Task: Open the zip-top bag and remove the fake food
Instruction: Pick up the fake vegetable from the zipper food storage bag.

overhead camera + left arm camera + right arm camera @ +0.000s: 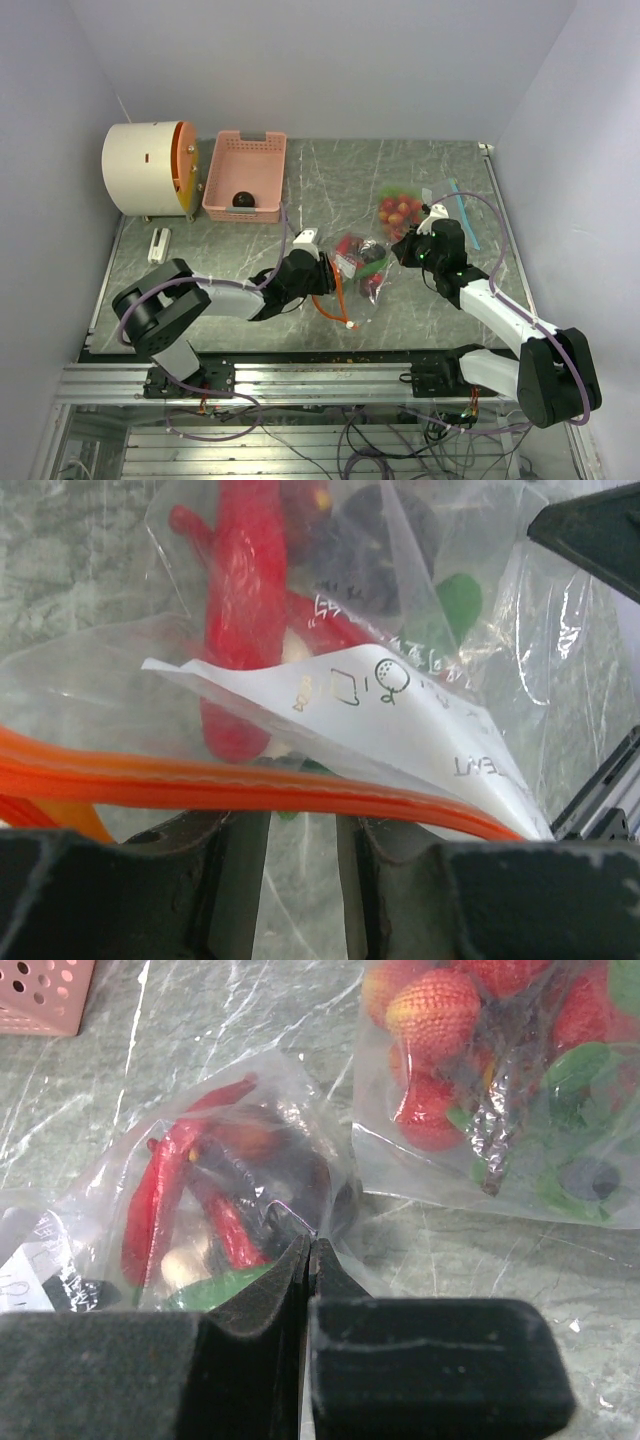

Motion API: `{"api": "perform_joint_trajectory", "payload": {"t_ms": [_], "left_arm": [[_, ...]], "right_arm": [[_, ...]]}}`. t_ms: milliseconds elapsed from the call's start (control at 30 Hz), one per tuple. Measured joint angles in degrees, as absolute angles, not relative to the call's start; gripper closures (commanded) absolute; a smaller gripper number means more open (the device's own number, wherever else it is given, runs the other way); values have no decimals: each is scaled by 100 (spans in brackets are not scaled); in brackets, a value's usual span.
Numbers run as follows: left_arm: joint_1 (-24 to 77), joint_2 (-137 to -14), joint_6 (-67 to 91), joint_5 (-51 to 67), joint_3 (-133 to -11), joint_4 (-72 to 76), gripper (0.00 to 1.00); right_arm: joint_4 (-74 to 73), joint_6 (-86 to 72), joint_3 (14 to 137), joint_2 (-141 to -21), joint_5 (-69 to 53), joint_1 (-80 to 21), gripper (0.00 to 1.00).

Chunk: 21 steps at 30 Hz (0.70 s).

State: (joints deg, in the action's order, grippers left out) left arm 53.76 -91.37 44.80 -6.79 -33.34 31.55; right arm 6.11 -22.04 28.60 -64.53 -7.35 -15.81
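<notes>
The clear zip-top bag [362,262] lies mid-table between my two grippers. Through its film I see the fake food [240,600]: long red peppers, a dark purple piece and something green [160,1190]. The bag's orange zip strip [200,780] runs across just beyond the tips of my left gripper [303,820]. Its jaws stand a little apart, with only clear film showing in the gap [328,272]. A white paper label [400,710] sits inside the bag. My right gripper [310,1245] is shut, pinching the bag's film at its right side [403,248].
A second clear bag [400,208] with a blue zip, full of toy strawberries [440,1020], lies just behind the right gripper. A pink slotted basket [245,160] holding a dark ball stands at the back left beside a white-and-orange drum [150,168]. A small white block [158,245] lies at the left.
</notes>
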Motion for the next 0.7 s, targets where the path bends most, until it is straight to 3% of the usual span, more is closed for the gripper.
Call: {"api": "perform_joint_trajectory", "payload": {"t_ms": [333, 500, 700], "left_arm": [[5575, -9598, 4084, -1865, -3916, 3105, 43], [5706, -9841, 3863, -2427, -4224, 2932, 24], [5813, -10184, 3551, -2965, -4466, 2777, 21]], "right_arm": [[617, -2202, 2853, -6335, -819, -1581, 100], [620, -2204, 2845, -6351, -840, -1581, 100], [620, -2202, 2845, -6346, -847, -1581, 100]]}}
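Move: For my left hand, the red pepper in the clear bag is about 7 cm ahead and 4 cm to the right, some 4 cm lower. The dark eggplant is about 6 cm ahead and 9 cm right, and the green vegetable 2 cm ahead and 9 cm right, all at much the same height. From my right hand, that pepper lies about 12 cm to the left, level fore and aft, some 8 cm below. I reach my left hand about 5 cm forward at the bag's orange-rimmed mouth, towards the near end of the red pepper, dipping about a centimetre at the last. As I go I spread the fingers from under half open to wide and roll the wrist some 20 degrees, left side rising and turning counter-clockwise. My right hand keeps still, fingers shut on the film at the bag's far side. ##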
